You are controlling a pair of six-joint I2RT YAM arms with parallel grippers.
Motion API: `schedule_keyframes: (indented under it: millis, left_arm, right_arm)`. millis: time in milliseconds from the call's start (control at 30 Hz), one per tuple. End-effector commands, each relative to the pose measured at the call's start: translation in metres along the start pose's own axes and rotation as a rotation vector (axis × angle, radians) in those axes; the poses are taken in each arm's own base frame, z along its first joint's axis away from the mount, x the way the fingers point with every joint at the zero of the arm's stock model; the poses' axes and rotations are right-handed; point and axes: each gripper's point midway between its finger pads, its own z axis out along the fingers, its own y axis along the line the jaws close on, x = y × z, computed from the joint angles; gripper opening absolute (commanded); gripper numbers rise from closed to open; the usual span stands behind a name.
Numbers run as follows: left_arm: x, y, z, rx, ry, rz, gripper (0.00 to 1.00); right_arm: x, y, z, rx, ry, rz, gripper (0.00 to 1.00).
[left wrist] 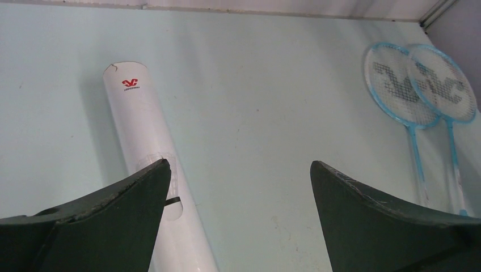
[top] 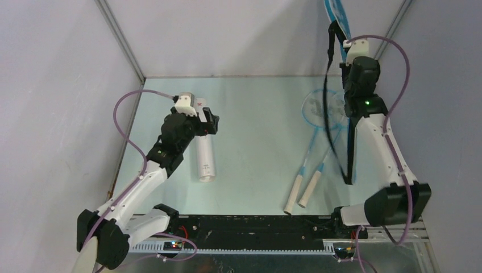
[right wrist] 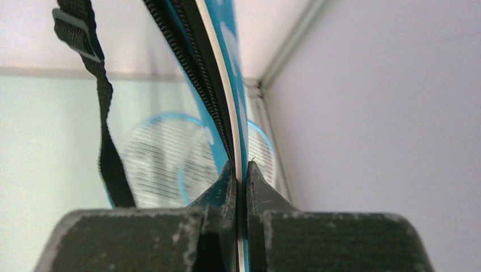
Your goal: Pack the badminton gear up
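My right gripper (top: 343, 38) is raised at the back right and shut on the edge of the blue bag (top: 335, 14). In the right wrist view the fingers (right wrist: 258, 184) pinch the bag (right wrist: 224, 62) by its zip seam, with the black strap (right wrist: 105, 119) hanging to the left. Two blue rackets (top: 318, 122) lie on the table below, their cream handles toward me. The long white tube (top: 204, 156) lies at the left. My left gripper (left wrist: 238, 164) hovers open well above it, with the tube (left wrist: 139, 124) under the left finger and nothing between the fingers.
The pale green table (top: 256, 131) is closed in by white walls at the back and on both sides. The bag's strap (top: 325, 85) dangles down over the racket heads. In the left wrist view the rackets (left wrist: 420, 90) lie near the back right corner.
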Motion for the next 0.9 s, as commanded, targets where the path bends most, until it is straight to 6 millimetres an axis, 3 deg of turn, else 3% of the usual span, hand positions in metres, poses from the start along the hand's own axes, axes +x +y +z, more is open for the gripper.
schedule_keyframes:
  millis: [0, 200, 333, 467, 633, 700, 867]
  left_arm:
    - [-0.018, -0.013, -0.014, 0.067, -0.076, -0.019, 1.0]
    - [-0.032, -0.024, -0.031, 0.133, -0.129, -0.032, 1.0]
    - [-0.042, -0.041, -0.043, 0.224, -0.151, -0.041, 0.99]
    - [-0.043, -0.063, -0.05, 0.334, -0.13, -0.059, 0.98]
    - [-0.035, -0.085, -0.054, 0.396, -0.08, -0.047, 0.98]
    - [-0.028, -0.096, -0.054, 0.419, -0.054, -0.042, 0.98]
    - [0.001, -0.116, -0.05, 0.443, 0.038, -0.004, 0.98]
  right_arm:
    - [-0.075, 0.012, -0.067, -0.213, -0.168, 0.223, 0.0]
    - [-0.136, 0.074, -0.157, -0.719, -0.282, 0.448, 0.0]
    - [-0.153, 0.113, -0.194, -0.905, -0.253, 0.554, 0.0]
    - [-0.15, 0.147, -0.199, -0.957, -0.156, 0.684, 0.0]
    - [-0.132, 0.19, -0.176, -0.887, -0.03, 0.847, 0.0]
    - [-0.122, 0.21, -0.17, -0.85, 0.011, 0.87, 0.0]
    - [-0.096, 0.24, -0.152, -0.738, 0.084, 0.857, 0.0]
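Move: Below and between the hands, the open middle of the table is where the bag goes: about 30 cm left of the right hand, 10 cm back and 32 cm down. The rackets' middle lies some 17 cm back from that hand, 4 cm left and equally low. For the left hand, the bag's middle is about 48 cm to its right, roughly level ahead and in height; the shuttlecock tube is 9 cm left, 5 cm ahead, 20 cm below. Swinging the bag over in an arc, the right hand keeps its edge pinched and travels about 30 cm left towards the open mid-table, drawing back some 7 cm overall; it climbs 12 cm, then sinks nearly all of that, rolling its left side up and turning counter-clockwise. The left hand, still wide open, backs off and shifts right about 8 cm towards the bag, turning some 20 degrees clockwise and rising before it dips. ##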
